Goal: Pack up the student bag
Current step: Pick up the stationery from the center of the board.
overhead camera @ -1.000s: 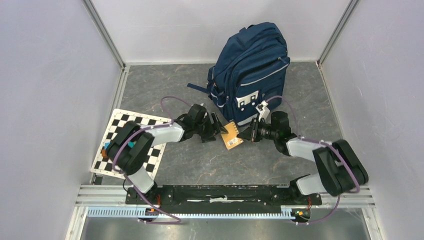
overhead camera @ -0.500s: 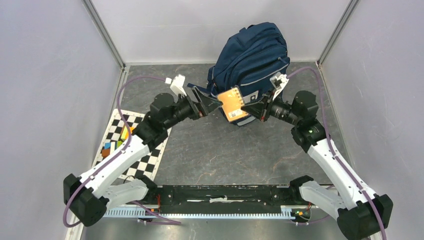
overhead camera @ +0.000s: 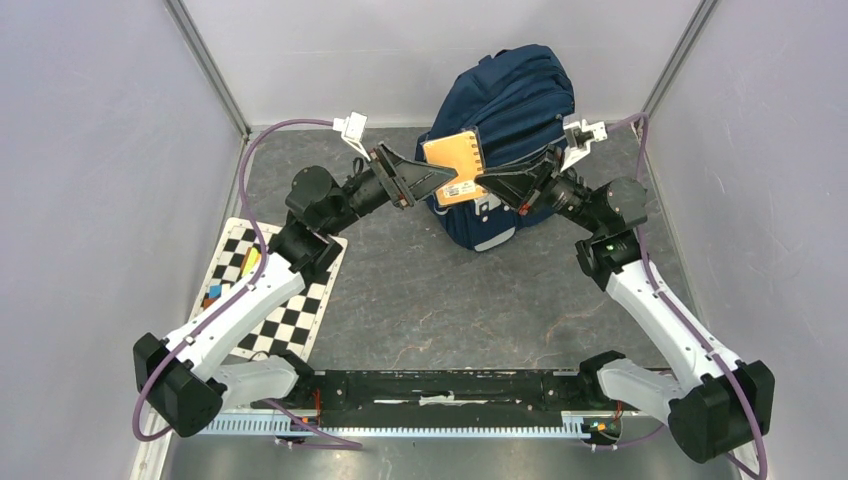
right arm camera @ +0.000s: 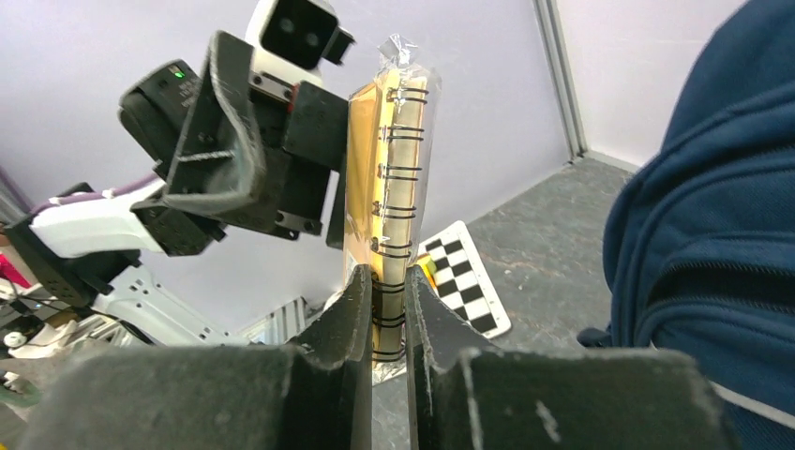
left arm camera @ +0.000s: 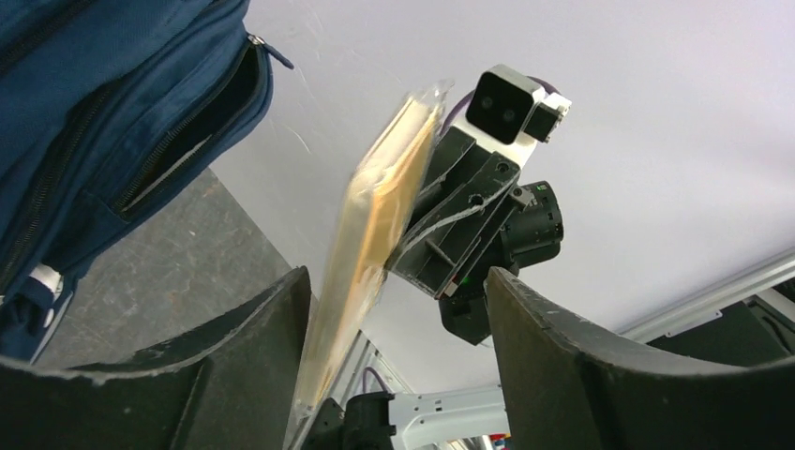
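Observation:
The student bag (overhead camera: 520,110) is a navy-blue backpack standing upright at the back of the floor; it also shows in the wrist views (left arm camera: 112,103) (right arm camera: 722,216). An orange spiral notebook (overhead camera: 452,165) in a clear wrapper hangs in the air in front of the bag's upper left side. My right gripper (overhead camera: 487,182) (right arm camera: 387,281) is shut on the notebook's (right arm camera: 389,159) spiral edge. My left gripper (overhead camera: 428,180) (left arm camera: 398,281) stands open around the other edge of the notebook (left arm camera: 380,216), which lies near one finger with a wide gap to the other.
A black-and-white checkerboard mat (overhead camera: 310,325) lies on the floor at the left, partly under my left arm, with small coloured blocks (overhead camera: 215,293) on it. White walls close in the left, back and right sides. The floor (overhead camera: 430,300) is grey stone-patterned.
Both arms have risen from the floor and carried the notebook up from in front of the bag's foot to its upper part. The left jaws have begun to close on the notebook.

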Robot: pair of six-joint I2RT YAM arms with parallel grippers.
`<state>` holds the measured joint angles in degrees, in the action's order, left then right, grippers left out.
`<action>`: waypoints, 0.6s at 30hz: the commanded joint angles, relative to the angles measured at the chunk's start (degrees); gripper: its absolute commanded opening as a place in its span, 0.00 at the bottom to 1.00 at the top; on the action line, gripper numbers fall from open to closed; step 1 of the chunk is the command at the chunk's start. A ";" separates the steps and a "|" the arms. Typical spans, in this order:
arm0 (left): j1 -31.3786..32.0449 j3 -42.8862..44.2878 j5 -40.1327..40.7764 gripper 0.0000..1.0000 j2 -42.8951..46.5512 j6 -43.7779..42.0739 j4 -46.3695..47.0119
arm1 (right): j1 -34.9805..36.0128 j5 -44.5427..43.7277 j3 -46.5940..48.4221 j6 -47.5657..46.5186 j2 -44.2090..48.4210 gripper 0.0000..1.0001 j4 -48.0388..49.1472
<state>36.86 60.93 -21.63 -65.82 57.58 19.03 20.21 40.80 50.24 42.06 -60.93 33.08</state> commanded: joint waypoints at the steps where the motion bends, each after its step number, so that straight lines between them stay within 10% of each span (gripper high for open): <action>1: -0.12 0.16 -2.28 0.69 0.20 2.45 5.05 | 0.01 1.52 3.31 5.77 -0.93 0.00 10.36; 9: -0.12 3.94 -2.74 0.03 -1.98 -2.23 2.39 | 0.01 1.68 4.20 3.67 -2.81 0.07 8.44; 13: -0.12 16.22 -4.90 0.02 -8.25 -16.72 -12.86 | -1.93 -5.19 11.70 -13.62 -2.52 0.59 -15.29; 18: -0.12 27.65 -2.47 0.02 -16.19 -33.25 -24.78 | -12.92 -8.97 13.84 -16.09 -2.06 0.75 -19.95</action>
<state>36.73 80.60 -24.18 -77.84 41.45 4.86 14.61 36.88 61.41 32.29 -63.75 20.84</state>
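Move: The notebook is already between the left hand's open fingers, its middle about 2 cm ahead of that hand, 2 cm to the right and 1 cm higher. The right hand still pinches its spiral edge, with the middle some 5 cm to that hand's left, 2 cm ahead and 2 cm up. The backpack's middle lies about 15 cm ahead of the left hand, 12 cm to its right and 20 cm below. Staying almost in place, the left hand shuts its wide-open fingers on the notebook's near-left part while the right keeps its pinch on the spiral edge; only then do the right fingers open and let go. Both hands then go forward towards the backpack, the left carrying the notebook about 4 cm forward and some 3 cm right while tilting about 15 degrees, the right pulling clear about 5 cm forward, 3 cm right and slightly up, turning clockwise. ##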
